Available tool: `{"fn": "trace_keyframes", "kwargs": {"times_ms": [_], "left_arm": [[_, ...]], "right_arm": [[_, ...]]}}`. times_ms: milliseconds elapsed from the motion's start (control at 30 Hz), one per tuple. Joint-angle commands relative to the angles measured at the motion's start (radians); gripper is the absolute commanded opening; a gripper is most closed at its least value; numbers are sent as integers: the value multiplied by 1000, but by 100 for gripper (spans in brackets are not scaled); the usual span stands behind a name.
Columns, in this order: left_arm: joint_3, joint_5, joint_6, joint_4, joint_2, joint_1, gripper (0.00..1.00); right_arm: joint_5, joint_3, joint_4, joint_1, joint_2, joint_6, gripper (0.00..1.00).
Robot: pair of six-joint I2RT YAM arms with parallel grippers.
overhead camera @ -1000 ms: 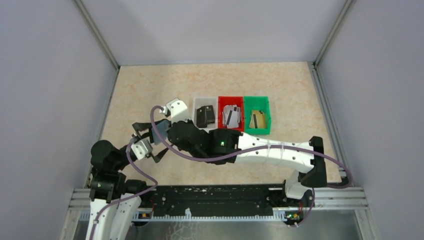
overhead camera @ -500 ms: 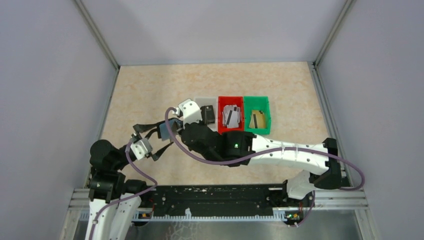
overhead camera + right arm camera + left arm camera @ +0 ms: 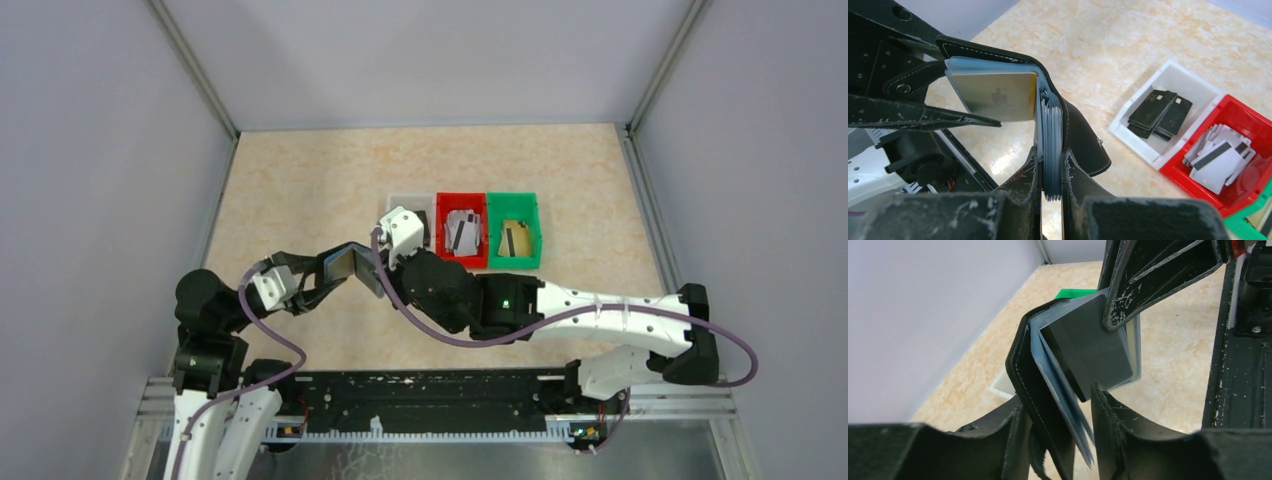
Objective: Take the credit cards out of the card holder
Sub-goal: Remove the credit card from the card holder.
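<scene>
The black card holder (image 3: 350, 265) hangs open in the air between my two grippers, left of the bins. My left gripper (image 3: 322, 278) is shut on its black cover (image 3: 1020, 355) and the nearest grey-blue slots; the gripper (image 3: 1058, 397) shows at the bottom of its wrist view. My right gripper (image 3: 383, 263) is shut on the stack of grey-blue inner slots (image 3: 1050, 145), its gripper (image 3: 1050, 157) closed tight. A gold credit card (image 3: 993, 95) sits in the front slot, mostly showing. From the left wrist it appears as a dark grey card (image 3: 1088, 352).
Three small bins stand in a row behind the wallet: a white bin (image 3: 395, 203) with black cards (image 3: 1158, 112), a red bin (image 3: 462, 199) with grey-white striped cards (image 3: 1220, 155), and a green bin (image 3: 512, 199) with a gold card. Grey walls surround the table.
Both grippers have moved right with the card holder. My left arm has stretched out, my right arm has drawn back, and the wallet now stands spread open between them.
</scene>
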Motion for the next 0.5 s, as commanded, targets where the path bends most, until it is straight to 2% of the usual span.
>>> {"fn": "trace_keyframes", "kwargs": {"times_ms": [0, 133, 300, 333, 467], "left_arm": [[30, 26, -42, 30, 12, -4, 43], [27, -24, -42, 54, 3, -4, 21], [29, -7, -53, 65, 3, -4, 3], [31, 4, -55, 65, 4, -4, 0], [46, 47, -45, 47, 16, -4, 0]], "right_arm": [[-58, -37, 191, 14, -81, -38, 0], [-59, -76, 216, 14, -113, -48, 0], [-61, -123, 240, 14, -153, -52, 0], [-74, -139, 254, 14, -165, -53, 7], [-152, -213, 313, 12, -242, -117, 51]]}}
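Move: Between the two hands, at nearly their own height, hangs the open card holder: its middle lies about 3 cm to the left hand's right, level with it ahead. From the right hand, which still grips the page ends, it is some 3 cm left and 1 cm ahead. On the table, about 28 cm below the right hand, the white tray sits roughly 20 cm ahead and 6 cm right, the red tray 20 cm ahead and 16 cm right. Closing from half open to nearly shut, the left fingers pinch the edge of the card holder's black cover, their hand staying almost in place and rising only about 1 cm. The right hand keeps its grip on the page ends while easing back and to its right some 1.5 cm, turning slightly counter-clockwise, and at the very end its fingers open and let go. ##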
